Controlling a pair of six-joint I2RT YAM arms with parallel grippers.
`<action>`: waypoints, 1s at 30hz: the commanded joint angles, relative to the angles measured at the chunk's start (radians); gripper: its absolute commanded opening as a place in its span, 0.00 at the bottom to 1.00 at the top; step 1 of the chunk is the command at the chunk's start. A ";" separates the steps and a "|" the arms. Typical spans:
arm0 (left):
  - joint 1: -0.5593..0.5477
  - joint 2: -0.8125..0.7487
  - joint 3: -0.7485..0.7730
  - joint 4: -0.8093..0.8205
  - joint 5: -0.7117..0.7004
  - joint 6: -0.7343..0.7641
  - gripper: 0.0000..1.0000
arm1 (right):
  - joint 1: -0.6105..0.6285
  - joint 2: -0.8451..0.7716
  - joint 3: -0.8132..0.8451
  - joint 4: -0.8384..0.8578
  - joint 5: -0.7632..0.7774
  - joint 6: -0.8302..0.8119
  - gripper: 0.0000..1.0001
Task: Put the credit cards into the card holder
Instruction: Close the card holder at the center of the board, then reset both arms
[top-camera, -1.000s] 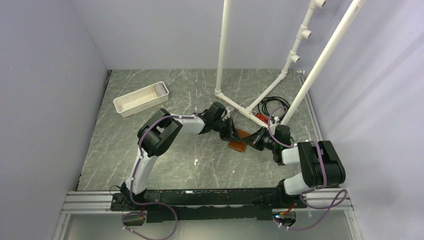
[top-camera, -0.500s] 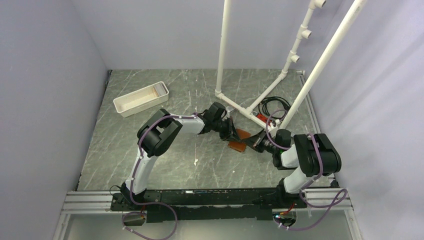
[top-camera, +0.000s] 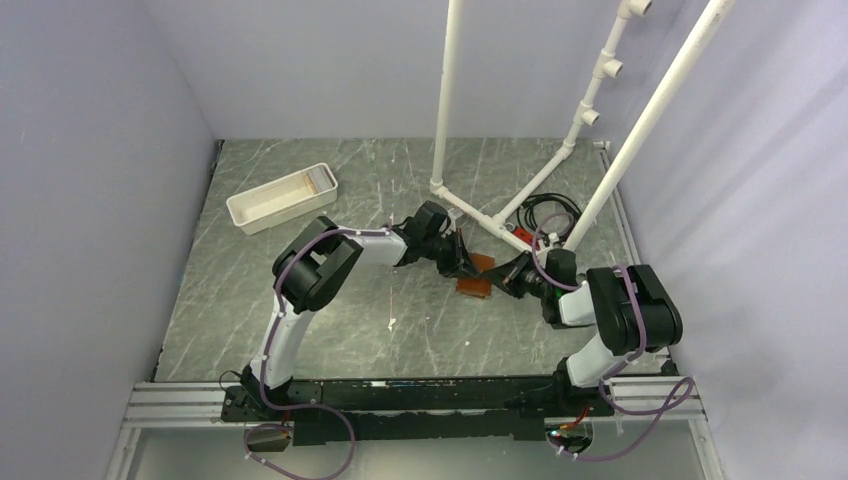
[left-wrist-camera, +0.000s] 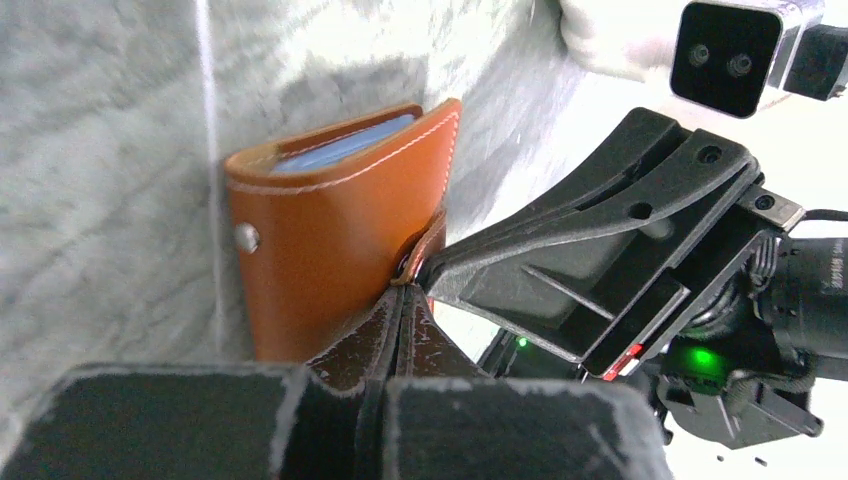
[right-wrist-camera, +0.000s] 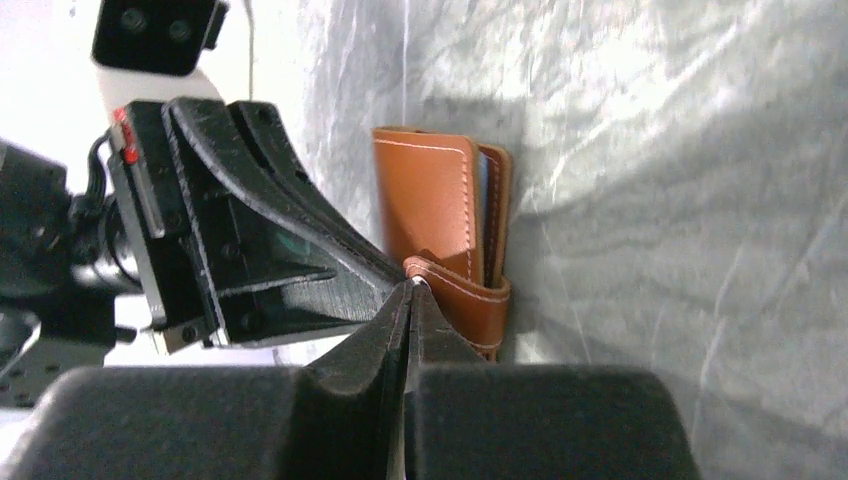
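The card holder (top-camera: 476, 279) is a brown leather case lying folded on the table between both arms. In the left wrist view the card holder (left-wrist-camera: 330, 230) shows a pale blue credit card (left-wrist-camera: 345, 145) edge tucked inside its fold. My left gripper (left-wrist-camera: 410, 283) is shut, its tips touching the strap tab (left-wrist-camera: 432, 232). My right gripper (right-wrist-camera: 412, 285) is shut too, tips against the strap tab (right-wrist-camera: 465, 290) from the opposite side. From above, the left gripper (top-camera: 462, 262) and right gripper (top-camera: 503, 276) flank the case. I cannot tell whether either one pinches the tab.
A long white tray (top-camera: 282, 197) sits at the back left. A white pipe frame (top-camera: 470, 214) stands just behind the case, with a black cable coil (top-camera: 548, 210) and a small red part (top-camera: 522, 240) beside it.
The right arm folded in and its wrist shifted slightly left and back toward the case. The left gripper edged a little left. Both grippers stayed shut.
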 joint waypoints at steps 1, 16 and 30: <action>-0.017 0.063 -0.058 -0.150 -0.142 0.081 0.00 | 0.062 0.019 0.087 -0.485 0.426 -0.065 0.00; 0.091 -0.336 -0.105 -0.113 0.089 0.252 0.47 | 0.157 -0.382 0.491 -1.074 0.311 -0.554 0.42; 0.151 -0.971 -0.287 -0.518 -0.119 0.540 0.70 | 0.459 -0.341 0.731 -1.366 0.594 -0.686 1.00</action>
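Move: The card holder is right at both closed grippers, tented up with their tips meeting at its strap. Its middle sits roughly 1 cm ahead and 1 cm right of the left hand, and about 1 cm ahead and 2 cm left of the right hand, a centimetre below either. From the right hand, the white pipe frame's near corner is some 14 cm right and 2 cm ahead, and the red tool about 7 cm right and 8 cm ahead. Forward first, both shut grippers go on working at the strap for about 2 cm, then come free. The left lifts some 18 cm while swinging 13 cm left, away from the card holder, opening wide. The right hops up about 11 cm, then sinks back and to the left, opening fully as its wrist turns some 50 degrees to point steeply down over the card holder. ##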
